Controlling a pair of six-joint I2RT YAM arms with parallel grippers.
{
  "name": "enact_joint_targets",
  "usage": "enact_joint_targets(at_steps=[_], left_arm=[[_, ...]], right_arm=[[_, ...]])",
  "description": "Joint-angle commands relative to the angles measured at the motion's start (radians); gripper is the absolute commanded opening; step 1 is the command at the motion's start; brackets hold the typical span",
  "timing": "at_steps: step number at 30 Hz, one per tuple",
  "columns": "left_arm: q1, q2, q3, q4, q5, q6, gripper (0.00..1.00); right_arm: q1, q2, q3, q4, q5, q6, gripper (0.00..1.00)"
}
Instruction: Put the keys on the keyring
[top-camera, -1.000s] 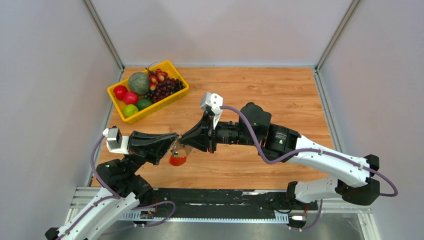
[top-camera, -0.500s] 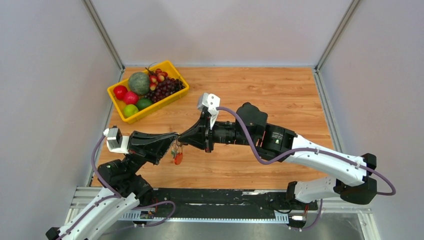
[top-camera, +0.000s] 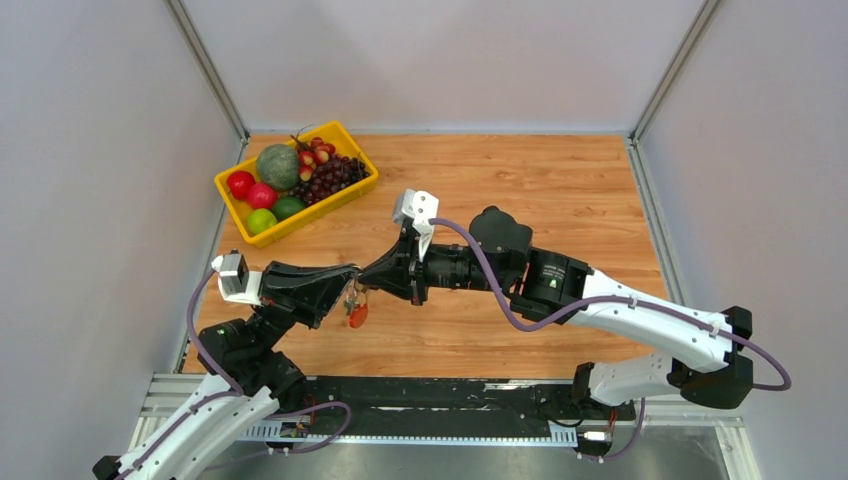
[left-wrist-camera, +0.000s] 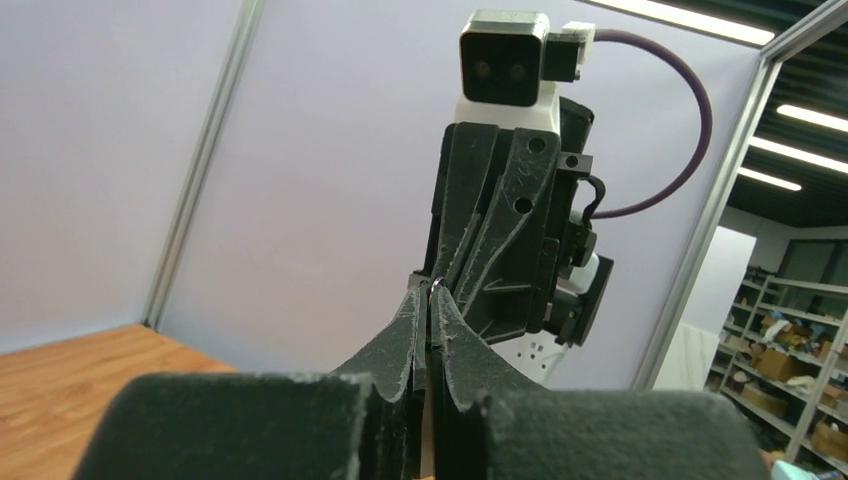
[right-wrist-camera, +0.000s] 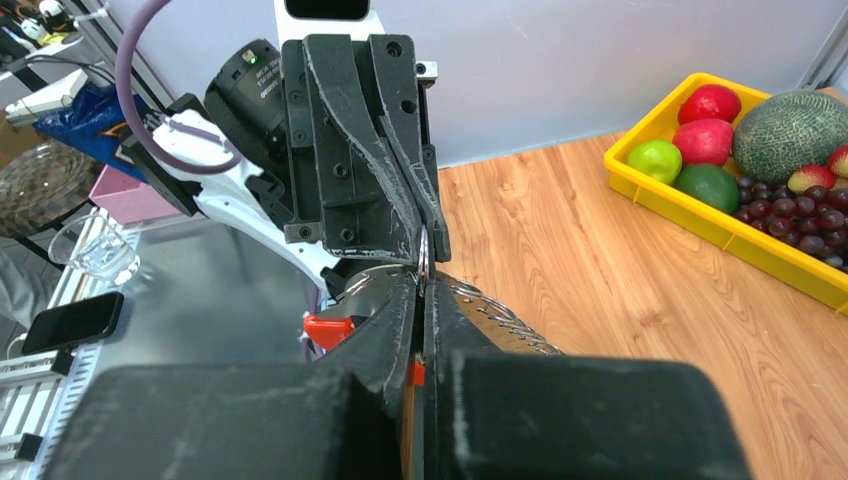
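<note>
My two grippers meet tip to tip above the table's front left. My left gripper (top-camera: 350, 282) is shut on the keyring (top-camera: 356, 312), pinching its thin metal ring (right-wrist-camera: 424, 250) at the tips. The ring's edge peeks out between its fingertips (left-wrist-camera: 437, 285). The red oblong tag (right-wrist-camera: 330, 328) and the grey serrated piece (right-wrist-camera: 505, 322) hang beside the ring. My right gripper (top-camera: 364, 281) is shut, its tips (right-wrist-camera: 421, 285) touching the ring. The key hangs in view beside its fingers. Its serrated edge shows there.
A yellow basket (top-camera: 300, 222) of fruit stands at the back left of the wooden table (top-camera: 560, 190), also seen in the right wrist view (right-wrist-camera: 640, 190). Grey walls close off the left, back and right sides.
My right arm has shifted a little left, closing onto the left gripper's tips. The hanging red tag has swung from broad face to narrow edge.
</note>
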Motion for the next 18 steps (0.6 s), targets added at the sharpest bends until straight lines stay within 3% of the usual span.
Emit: enact_joint_targets(at_steps=[1,10,18], left_arm=[[-0.003,-0.006,0.045,-0.143,0.061,0.011,0.07],[-0.003,-0.014,0.110,-0.334,0.113,0.055,0.43],[-0.003,-0.048,0.180,-0.516,0.142,0.133,0.60]], right_arm=[[0.014,-0.061,-0.012,0.041,-0.003,-0.023,0.00],[0.015,-0.146,-0.058,-0.032,0.030,-0.030,0.00],[0.015,-0.175,-0.057,-0.121,0.020,-0.008,0.00]])
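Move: Both closed grippers meet tip to tip at a small split ring: it lies about 1 cm to the right of the left hand, level with it, and about 1 cm to the left of the right hand. The curved metal keyring hangs from there, its middle roughly 5 cm below either hand point and 1 cm back. The red charm hangs some 4 cm back and 6 cm below both hands, about level with them sideways. Rightward, about 4.5 cm, the right hand draws the still-pinched ring and hanging keyring away from the left hand, easing back a little; it dips about 1 cm, then rises again. The left hand opens a little over half way and lets go, sinking about 3 cm and shifting 2 cm right while its upward-slanting fingers tip down some 15 degrees. ##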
